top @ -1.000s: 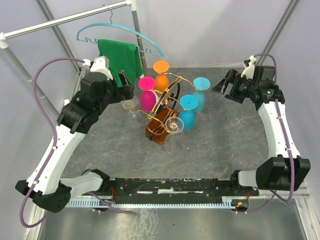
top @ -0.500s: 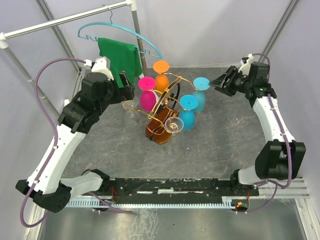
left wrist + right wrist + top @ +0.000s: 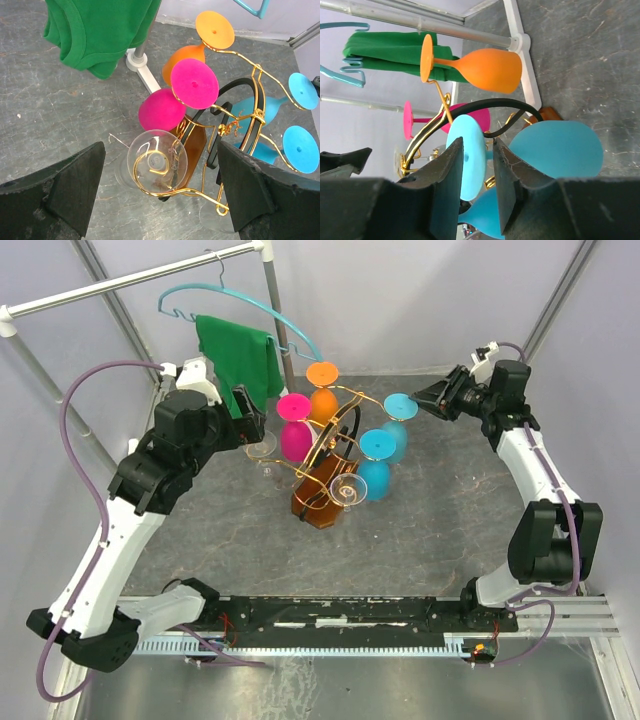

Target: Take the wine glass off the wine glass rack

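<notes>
The wine glass rack (image 3: 330, 455) is a gold curly-wire stand with a black loop and an amber base, at mid-table. Wine glasses hang upside down from it: pink (image 3: 294, 435), orange (image 3: 322, 390), two blue and two clear. My right gripper (image 3: 420, 400) is at the far blue glass's round foot (image 3: 402, 403). In the right wrist view its jaws (image 3: 478, 142) stand narrowed either side of that foot's rim (image 3: 470, 165), with a sliver of gap on the stem side. My left gripper (image 3: 250, 410) hangs wide open above a clear glass (image 3: 156, 159), not touching it.
A grey clothes rail (image 3: 130, 278) crosses the back left. Its post (image 3: 272, 320) stands just behind the rack. A green shirt (image 3: 238, 355) hangs from a teal hanger (image 3: 240, 302) beside my left wrist. The second blue glass (image 3: 378, 455) hangs near the front right.
My right arm has swung left to the rack. Its jaws have narrowed from wide open to around the blue foot. The left arm has barely shifted and stays open.
</notes>
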Controlling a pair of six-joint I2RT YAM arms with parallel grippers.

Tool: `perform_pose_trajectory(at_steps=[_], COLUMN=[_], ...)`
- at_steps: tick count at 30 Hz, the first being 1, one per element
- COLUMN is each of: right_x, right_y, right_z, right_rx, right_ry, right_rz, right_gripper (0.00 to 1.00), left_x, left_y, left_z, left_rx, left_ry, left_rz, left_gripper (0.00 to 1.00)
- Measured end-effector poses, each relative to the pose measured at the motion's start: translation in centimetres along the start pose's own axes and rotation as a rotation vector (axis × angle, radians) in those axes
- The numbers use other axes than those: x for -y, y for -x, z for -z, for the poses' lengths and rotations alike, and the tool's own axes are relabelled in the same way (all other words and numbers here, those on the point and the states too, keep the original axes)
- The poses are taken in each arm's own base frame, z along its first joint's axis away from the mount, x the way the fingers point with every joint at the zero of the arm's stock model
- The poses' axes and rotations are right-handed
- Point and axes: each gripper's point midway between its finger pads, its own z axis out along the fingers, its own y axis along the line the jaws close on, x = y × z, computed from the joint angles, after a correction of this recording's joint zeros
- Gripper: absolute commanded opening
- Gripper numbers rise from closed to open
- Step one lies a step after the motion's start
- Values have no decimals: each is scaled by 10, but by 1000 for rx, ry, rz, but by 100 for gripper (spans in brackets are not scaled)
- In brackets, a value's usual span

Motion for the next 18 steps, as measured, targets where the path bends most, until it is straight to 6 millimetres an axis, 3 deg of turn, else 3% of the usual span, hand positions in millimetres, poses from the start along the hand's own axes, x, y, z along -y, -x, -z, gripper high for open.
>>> perform_pose_trajectory(at_steps=[7,9,15,18], right_x=[-7,-8,-10,-12], right_y=[-5,-7,-11,-12], right_z=[-2,-1,0,0], right_rx=[-20,-28,-49,-56], right_ry=[49,57,73,82], right_rz=[-12,-16,-11,-14], right_gripper=[33,28,2,1], left_x=[-1,-1,-1,-1], left_y=[-2,-2,-1,-1], left_z=[-1,0,1,2], left_rx=[-4,-3,0,1], left_ry=[3,2,1,0], left_rz=[-1,-1,0,1], left_gripper=[99,99,99,99])
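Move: The foot of the farther blue wine glass lies between the right hand's open fingers, about 3 cm left of the hand point, 1 cm back and level with it. The nearer blue glass's foot is roughly 8 cm left and 10 cm back, the orange glass's foot some 18 cm left and 6 cm ahead, both at about hand height. From the left hand, the farther blue foot lies some 26 cm right, 9 cm ahead and 9 cm below. Easing left and slightly back, only about 1 cm each way, the right hand swings its wrist some 5 degrees counter-clockwise while its fingers close from roughly a third open to almost shut. The fingertips come together above and below the farther blue glass's foot and pinch its near right-hand edge. ##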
